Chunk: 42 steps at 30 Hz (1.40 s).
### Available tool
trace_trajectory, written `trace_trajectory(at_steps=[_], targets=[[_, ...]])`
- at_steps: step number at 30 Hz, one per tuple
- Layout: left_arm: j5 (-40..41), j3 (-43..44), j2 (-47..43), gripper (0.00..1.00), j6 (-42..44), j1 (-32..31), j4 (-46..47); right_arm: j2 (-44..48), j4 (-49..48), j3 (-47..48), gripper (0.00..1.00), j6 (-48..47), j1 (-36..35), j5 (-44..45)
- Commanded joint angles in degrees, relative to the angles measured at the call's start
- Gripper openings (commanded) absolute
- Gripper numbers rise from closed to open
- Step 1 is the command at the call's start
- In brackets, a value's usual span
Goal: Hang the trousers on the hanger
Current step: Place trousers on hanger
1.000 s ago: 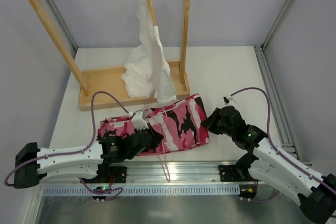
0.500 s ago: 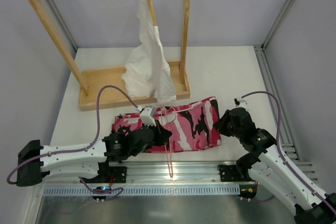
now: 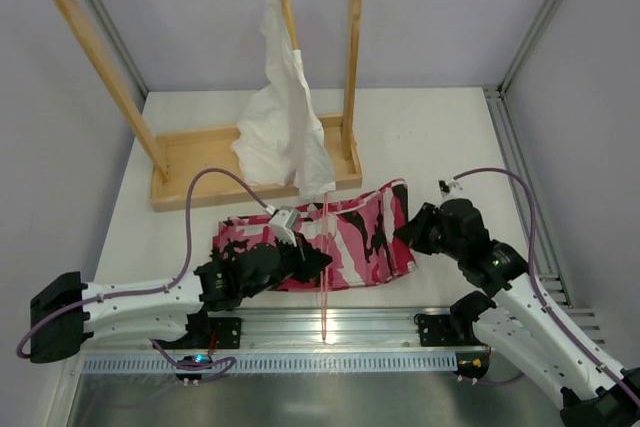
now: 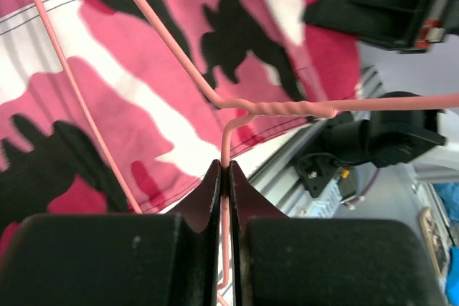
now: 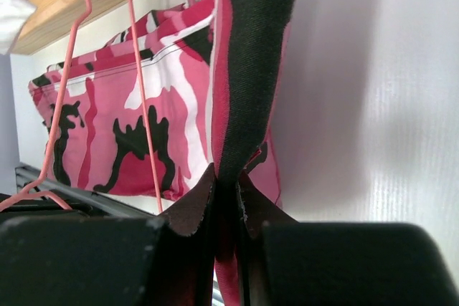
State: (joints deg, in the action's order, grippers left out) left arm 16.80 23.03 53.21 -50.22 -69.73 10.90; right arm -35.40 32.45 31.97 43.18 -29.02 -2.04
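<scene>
The camouflage trousers (image 3: 350,239) lie folded on the white table, in front of the wooden rack. Their right edge is lifted, and my right gripper (image 3: 407,231) is shut on it. In the right wrist view a black and pink fold of the trousers (image 5: 247,69) rises out of the shut right gripper (image 5: 226,175). The thin pink hanger (image 3: 327,267) runs over the trousers towards the near rail. My left gripper (image 3: 318,259) is shut on the hanger's shoulder wire, with the twisted neck (image 4: 287,108) just beyond the left gripper (image 4: 224,167). The trousers (image 4: 136,77) lie under the hanger.
A wooden rack (image 3: 200,172) stands at the back. A white garment (image 3: 285,122) hangs from its bar on a tan hanger, down to just behind the trousers. A metal rail (image 3: 400,325) runs along the near edge. A frame post (image 3: 520,177) borders the right side.
My left arm has carried the hanger to the right and turned it straighter over the trousers. My right gripper pulled the trouser edge right, then came back a little to the left.
</scene>
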Motion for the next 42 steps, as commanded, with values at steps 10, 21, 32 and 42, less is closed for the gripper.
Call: trace_trajectory(at_steps=[10,21,32,42], targets=[[-6.09,-5.27,-1.26,0.00,-0.76,6.89,15.13,-6.96,-9.94,3.62,0.04,-0.47,-7.81,-3.76],[-3.70,-11.60,-9.17,0.00,-3.66,9.61,11.52,-20.66,-24.96,2.49,0.05,8.49,-16.94,-3.85],[-3.53,-14.32,-10.67,0.00,-4.28,10.85,10.99,-33.24,-46.94,0.47,0.07,18.42,-24.59,-2.26],[-2.91,-14.59,-15.50,0.00,-4.27,11.46,8.36,-30.98,-42.41,1.08,0.04,19.49,-27.06,6.69]])
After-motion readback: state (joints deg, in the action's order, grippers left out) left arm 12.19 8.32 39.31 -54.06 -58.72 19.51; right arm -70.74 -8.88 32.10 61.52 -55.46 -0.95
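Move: The hanger, edge-on and still gripped by the left hand, lies about 16 cm left of the right hand, 6 cm back and roughly level. The hanging shirt's hem is some 18 cm left and 11 cm ahead of the right hand. For the left hand, the trousers' pinched edge in the right fingers is about 16 cm right and 6 cm ahead, roughly level. Right hand carries the pinched trousers about 18 cm left towards the hanger, as left hand shifts it 5 cm left. ##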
